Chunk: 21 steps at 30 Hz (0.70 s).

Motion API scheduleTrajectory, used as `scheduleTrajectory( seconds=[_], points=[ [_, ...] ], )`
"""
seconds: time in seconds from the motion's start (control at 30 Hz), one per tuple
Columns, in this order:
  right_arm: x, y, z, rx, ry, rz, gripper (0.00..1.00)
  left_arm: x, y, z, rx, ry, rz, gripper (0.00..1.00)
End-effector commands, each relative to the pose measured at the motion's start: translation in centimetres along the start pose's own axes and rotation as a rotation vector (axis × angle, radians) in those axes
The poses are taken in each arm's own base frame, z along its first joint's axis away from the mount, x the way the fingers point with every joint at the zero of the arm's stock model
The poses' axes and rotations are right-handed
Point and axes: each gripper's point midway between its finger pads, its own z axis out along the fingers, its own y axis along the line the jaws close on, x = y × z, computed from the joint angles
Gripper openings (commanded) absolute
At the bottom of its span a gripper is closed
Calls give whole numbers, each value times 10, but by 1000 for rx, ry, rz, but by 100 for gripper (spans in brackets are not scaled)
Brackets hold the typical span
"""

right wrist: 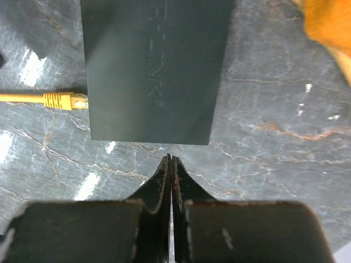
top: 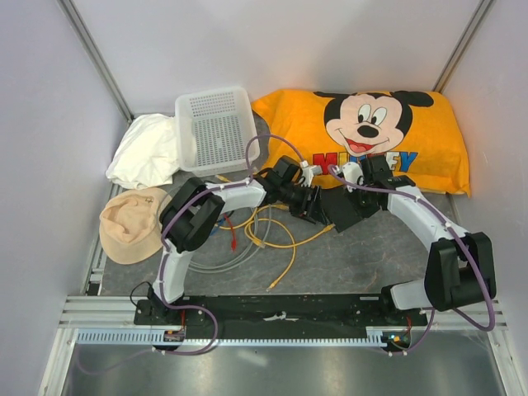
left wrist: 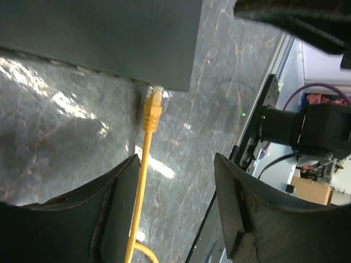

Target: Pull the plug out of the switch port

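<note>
The switch is a flat black box (right wrist: 156,71) lying on the grey marbled table (right wrist: 274,142). A yellow plug (right wrist: 63,100) meets the port in its left edge; how deep it sits I cannot tell. In the left wrist view the same plug (left wrist: 152,107) stands at the box's (left wrist: 98,38) edge. Its yellow cable (left wrist: 141,181) runs down along the inner face of my left finger. My left gripper (left wrist: 176,164) is open and grips nothing. My right gripper (right wrist: 171,159) is shut and empty, just short of the box's near edge. From above, both grippers (top: 309,202) (top: 365,180) flank the box (top: 346,213).
Loose yellow cable loops (top: 272,235) lie in front of the left arm. A white basket (top: 216,128), white cloth (top: 147,153) and beige hat (top: 132,223) sit at the left. An orange Mickey pillow (top: 371,136) lies behind the box.
</note>
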Motion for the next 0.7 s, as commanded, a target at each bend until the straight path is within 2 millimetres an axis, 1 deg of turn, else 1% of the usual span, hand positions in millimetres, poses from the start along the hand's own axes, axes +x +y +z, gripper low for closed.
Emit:
scheduleTrajectory(
  seconds=[0.0,0.03,0.1,0.13,0.2,0.27,0.3,0.47,0.5,0.53,0.6,0.67],
  points=[
    [5,7,10,-33,8,25,0,-26,2,12,27,-65,-18,63],
    [6,6,11,-32,10,27,0,-29,0,16,38,-76,-16,63],
    [8,8,16,-41,18,30,0,-28,6,25,38,-69,-16,62],
    [8,9,18,-43,21,34,0,-32,2,29,48,-75,-4,61],
    [10,10,23,-57,36,48,0,-29,9,38,48,-59,-17,59],
    [9,11,25,-65,40,61,0,-28,10,44,53,-55,-21,57],
    [10,12,25,-69,43,63,1,-24,14,47,58,-45,-29,55],
    [15,13,28,-72,64,64,1,-13,16,57,99,-18,-73,48],
    [16,14,28,-75,67,61,1,-12,12,58,129,-9,-78,45],
    [16,14,29,-75,69,63,1,-9,14,61,136,0,-87,43],
    [16,14,31,-80,78,64,1,-7,14,62,148,8,-92,41],
    [15,15,33,-89,78,65,1,-6,16,62,148,13,-98,41]
  ],
)
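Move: Just off the left fingertips, the plug sits in the switch's port about 5 cm to the right, 1 cm ahead and 5 cm below; the switch's middle is about 8 cm right, 7 cm ahead and 5 cm down. From the right hand, with its fingers shut, the switch's middle is roughly 4 cm ahead and 4 cm left, 5 cm below, and the plug some 7 cm left, 2 cm back and 6 cm down. Closing in on the plug, the left hand goes right and down, about 4 cm each, drifting forward 2 cm and then slightly back, while its open fingers narrow by about a third to straddle the plug without yet pinching it. Meanwhile the right hand, fingers still shut, sinks some 3.5 cm and eases back 1 cm until its tips come to the switch's near edge, seemingly touching it. ##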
